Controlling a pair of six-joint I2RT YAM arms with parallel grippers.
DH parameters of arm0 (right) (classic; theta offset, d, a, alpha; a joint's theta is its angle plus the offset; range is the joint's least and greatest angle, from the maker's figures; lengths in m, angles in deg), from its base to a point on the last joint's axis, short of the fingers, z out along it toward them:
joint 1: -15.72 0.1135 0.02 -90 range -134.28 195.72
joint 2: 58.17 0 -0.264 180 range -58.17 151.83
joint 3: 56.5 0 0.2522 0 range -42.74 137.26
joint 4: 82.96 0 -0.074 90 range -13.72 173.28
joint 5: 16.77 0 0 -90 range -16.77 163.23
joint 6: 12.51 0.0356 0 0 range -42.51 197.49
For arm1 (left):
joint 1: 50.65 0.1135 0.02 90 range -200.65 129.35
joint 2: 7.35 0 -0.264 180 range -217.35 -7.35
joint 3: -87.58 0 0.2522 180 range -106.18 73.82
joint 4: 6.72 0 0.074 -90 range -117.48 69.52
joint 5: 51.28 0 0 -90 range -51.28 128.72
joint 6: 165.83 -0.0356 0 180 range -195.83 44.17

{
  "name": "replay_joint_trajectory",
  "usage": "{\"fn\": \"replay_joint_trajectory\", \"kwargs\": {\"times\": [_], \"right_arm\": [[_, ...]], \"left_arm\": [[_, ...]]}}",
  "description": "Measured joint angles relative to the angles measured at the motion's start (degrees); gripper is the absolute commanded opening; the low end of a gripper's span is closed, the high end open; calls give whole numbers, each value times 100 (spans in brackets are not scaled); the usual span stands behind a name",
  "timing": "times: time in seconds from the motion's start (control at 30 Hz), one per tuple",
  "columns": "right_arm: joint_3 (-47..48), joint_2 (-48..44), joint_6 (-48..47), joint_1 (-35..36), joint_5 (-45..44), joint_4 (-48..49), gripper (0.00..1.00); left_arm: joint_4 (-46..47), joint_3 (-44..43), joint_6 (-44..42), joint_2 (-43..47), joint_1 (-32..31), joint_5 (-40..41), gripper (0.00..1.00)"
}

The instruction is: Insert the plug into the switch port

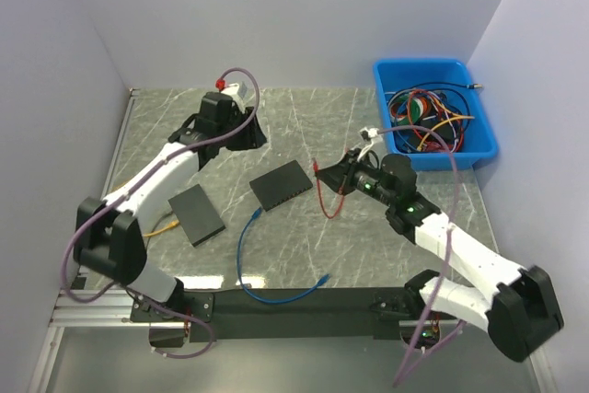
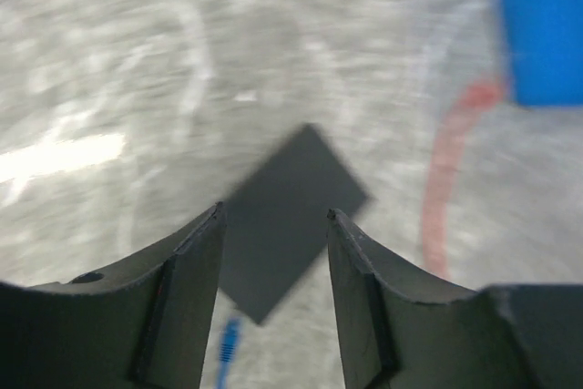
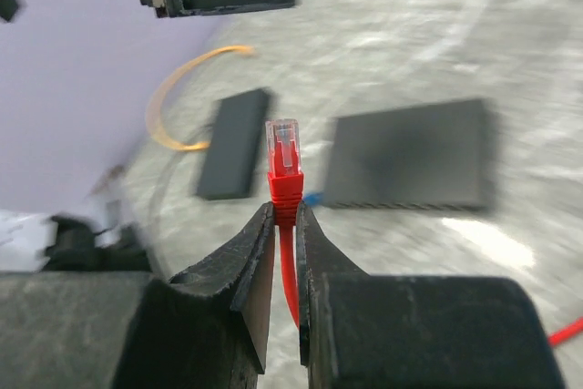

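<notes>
My right gripper [image 3: 284, 211] is shut on the red boot of a red cable, and its clear plug [image 3: 284, 148] sticks out past the fingertips. In the top view that gripper [image 1: 324, 172] hovers just right of a black switch [image 1: 282, 184], with the red cable [image 1: 324, 200] trailing below it. The switch [image 3: 410, 157] lies to the left of the plug, apart from it. My left gripper [image 1: 250, 133] hangs open and empty above the table behind the switch. In the left wrist view the switch [image 2: 287, 207] shows between and beyond the open left gripper [image 2: 275, 214].
A second black switch [image 1: 196, 213] lies at the left with a yellow cable [image 1: 161, 225] beside it. A blue cable [image 1: 244, 255] runs from the first switch's near corner toward the front rail. A blue bin [image 1: 433, 121] of tangled cables stands at the back right.
</notes>
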Motion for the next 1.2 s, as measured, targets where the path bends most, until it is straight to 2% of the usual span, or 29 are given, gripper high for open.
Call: {"fn": "replay_joint_trajectory", "kwargs": {"times": [0.1, 0.23, 0.43, 0.73, 0.97, 1.2], "right_arm": [[96, -494, -326, 2, -752, -881, 0], [468, -798, -686, 190, -1895, -1888, 0], [994, -227, -994, 1021, -3141, -2765, 0], [1058, 1279, -1027, 1641, -3353, -3077, 0], [1436, 2439, -938, 2312, -3298, -3018, 0], [2076, 3346, -879, 2575, -3265, -3023, 0]], "left_arm": [[-387, -304, -2, -509, 42, 586, 52], [-730, -426, 2, -960, 109, 922, 52], [-1086, -603, 28, -1329, 339, 981, 49], [-1340, -933, 28, -1961, 507, 1073, 48], [-1589, -1075, 44, -2350, 507, 1049, 41], [-1773, -1165, 66, -2522, 507, 949, 33]]}}
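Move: The right hand holds the red plug; the middle switch lies about 10 cm ahead of it, 10 cm to its left and 20 cm below, its ports along the near edge. At table height too, the blue plug's end is about 1 cm ahead and 17 cm left of that hand, the left switch about 1 cm ahead and 33 cm left. From the empty left hand the middle switch is roughly level fore and aft, 6 cm to the right and 19 cm down. The right hand, still pinching the red plug, first swings about 5 cm right, then drops some 17 cm while sweeping back to the left and slightly back, the wrist rolling about 45 degrees left side down so the plug points forward, left and steeply down, short of the middle switch's port edge. The open left hand sinks too, about 15 cm and some 6 cm left, tipping its fingers to point nearly straight down and partly closing them beside that switch's left end, without touching it. ##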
